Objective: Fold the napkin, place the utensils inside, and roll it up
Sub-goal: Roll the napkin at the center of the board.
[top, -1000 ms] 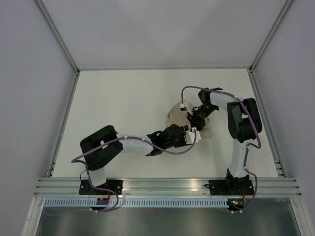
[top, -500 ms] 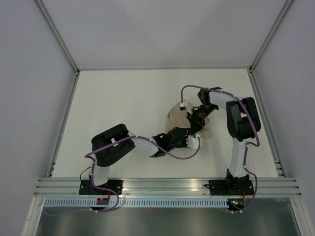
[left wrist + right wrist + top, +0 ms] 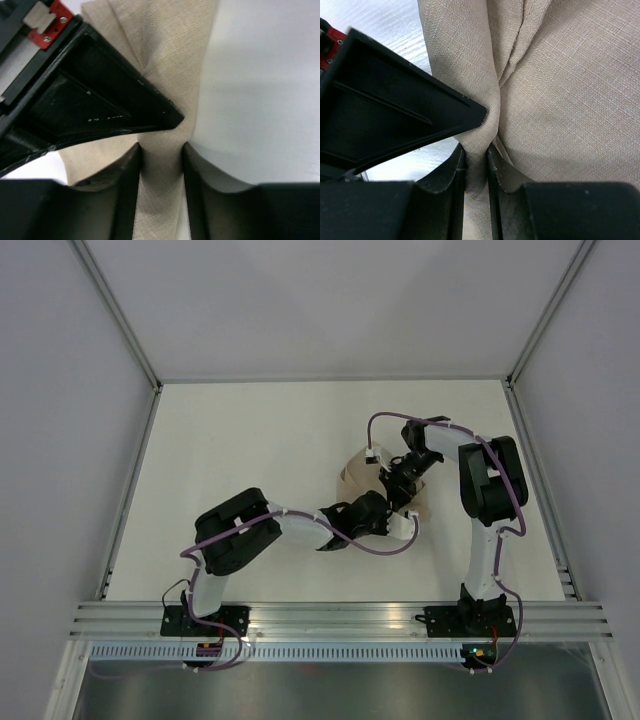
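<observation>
The beige napkin (image 3: 352, 476) lies bunched in folds on the white table right of centre. My left gripper (image 3: 389, 516) is at its near edge. In the left wrist view a narrow band of the napkin (image 3: 165, 60) runs between the jaws and touches both, and the left gripper (image 3: 161, 150) is still closing on it. My right gripper (image 3: 398, 483) comes in from the far right. It is shut tight on a pinched fold of the napkin (image 3: 570, 75), as the right gripper (image 3: 476, 150) shows up close. The utensils are hidden.
A black wedge-shaped part (image 3: 100, 100) with a red tab fills the upper left of each wrist view, its tip against the cloth. The white table (image 3: 250, 440) is walled at the back and sides, with a metal rail (image 3: 340, 618) along the near edge.
The left arm's elbow has swung to the right and its wrist has turned beside the napkin's near edge. The right arm and the napkin have hardly moved.
</observation>
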`<action>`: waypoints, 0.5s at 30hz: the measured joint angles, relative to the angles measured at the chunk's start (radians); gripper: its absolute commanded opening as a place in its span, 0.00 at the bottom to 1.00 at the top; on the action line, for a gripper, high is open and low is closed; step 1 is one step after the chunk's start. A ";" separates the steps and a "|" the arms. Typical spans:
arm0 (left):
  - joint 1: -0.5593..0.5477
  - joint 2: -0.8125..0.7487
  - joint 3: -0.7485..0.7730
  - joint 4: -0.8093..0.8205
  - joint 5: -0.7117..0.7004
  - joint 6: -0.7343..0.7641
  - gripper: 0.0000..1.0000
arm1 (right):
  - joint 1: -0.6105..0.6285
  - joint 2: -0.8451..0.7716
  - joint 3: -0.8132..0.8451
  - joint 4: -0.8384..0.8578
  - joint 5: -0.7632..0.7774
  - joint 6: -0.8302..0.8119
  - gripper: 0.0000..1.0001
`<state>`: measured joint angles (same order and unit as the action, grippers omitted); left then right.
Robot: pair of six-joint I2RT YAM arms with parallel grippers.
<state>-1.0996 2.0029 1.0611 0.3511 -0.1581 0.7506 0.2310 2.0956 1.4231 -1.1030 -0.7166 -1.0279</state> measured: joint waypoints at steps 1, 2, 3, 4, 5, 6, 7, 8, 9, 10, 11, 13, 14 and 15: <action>0.002 0.003 0.019 -0.040 0.014 0.000 0.29 | 0.000 0.001 0.000 -0.001 0.000 0.000 0.02; 0.005 0.008 0.039 -0.077 0.024 0.001 0.19 | 0.000 0.001 0.001 -0.001 0.000 0.001 0.03; 0.006 0.012 0.063 -0.118 0.032 0.002 0.16 | 0.000 0.002 0.001 -0.001 0.001 0.002 0.06; 0.010 0.014 0.083 -0.156 0.039 0.002 0.11 | -0.001 0.003 0.002 -0.001 0.001 0.003 0.09; 0.011 0.015 0.098 -0.185 0.045 0.002 0.09 | -0.002 0.003 0.003 -0.001 0.001 0.004 0.12; 0.013 0.016 0.118 -0.224 0.053 0.002 0.07 | -0.002 0.005 0.004 -0.001 0.000 0.007 0.23; 0.016 0.018 0.135 -0.254 0.063 0.002 0.04 | -0.002 0.006 0.005 -0.002 0.000 0.010 0.31; 0.021 0.021 0.152 -0.282 0.076 0.001 0.02 | -0.002 0.007 0.006 -0.002 0.000 0.015 0.44; 0.026 0.024 0.166 -0.306 0.089 -0.001 0.02 | -0.002 0.007 0.006 -0.003 -0.002 0.026 0.48; 0.029 0.025 0.177 -0.323 0.101 -0.003 0.02 | -0.003 0.005 0.006 -0.013 -0.009 0.035 0.51; 0.035 0.027 0.189 -0.343 0.116 -0.007 0.02 | -0.002 0.001 0.006 -0.019 -0.013 0.043 0.58; 0.046 0.028 0.204 -0.371 0.144 -0.020 0.02 | -0.004 -0.006 0.006 -0.024 -0.012 0.061 0.64; 0.052 0.029 0.210 -0.378 0.157 -0.027 0.02 | -0.010 -0.014 0.005 -0.019 -0.011 0.076 0.69; 0.057 0.030 0.214 -0.380 0.165 -0.034 0.02 | -0.014 -0.021 0.005 -0.010 -0.009 0.096 0.75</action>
<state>-1.0424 2.0331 1.2751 -0.0292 0.0071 0.7162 0.2169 2.0743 1.4284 -1.1133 -0.7258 -0.9321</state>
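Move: The rolled edge of the napkin already lies between the left hand's half-open fingers and is pinched by the right hand's fingers, so its gripped part is at either hand point, barely a centimetre lower. From the left hand, the right fingertips are about 3 cm to the right and 2 cm back. The napkin's far-left part lies roughly 7 cm ahead and 8 cm to the left of the left hand; its right-hand flap is about 6 cm to the right, level with it. The left fingers close from about half open and pinch the napkin's rolled edge beside the right fingers, settling half a centimetre lower and staying there while the wrist tips roughly 15 degrees, to point more steeply down. Once that grip is made, the right fingers open wide around the roll, letting go, and the right hand starts straight up, away from the cloth, by about 1 cm. ##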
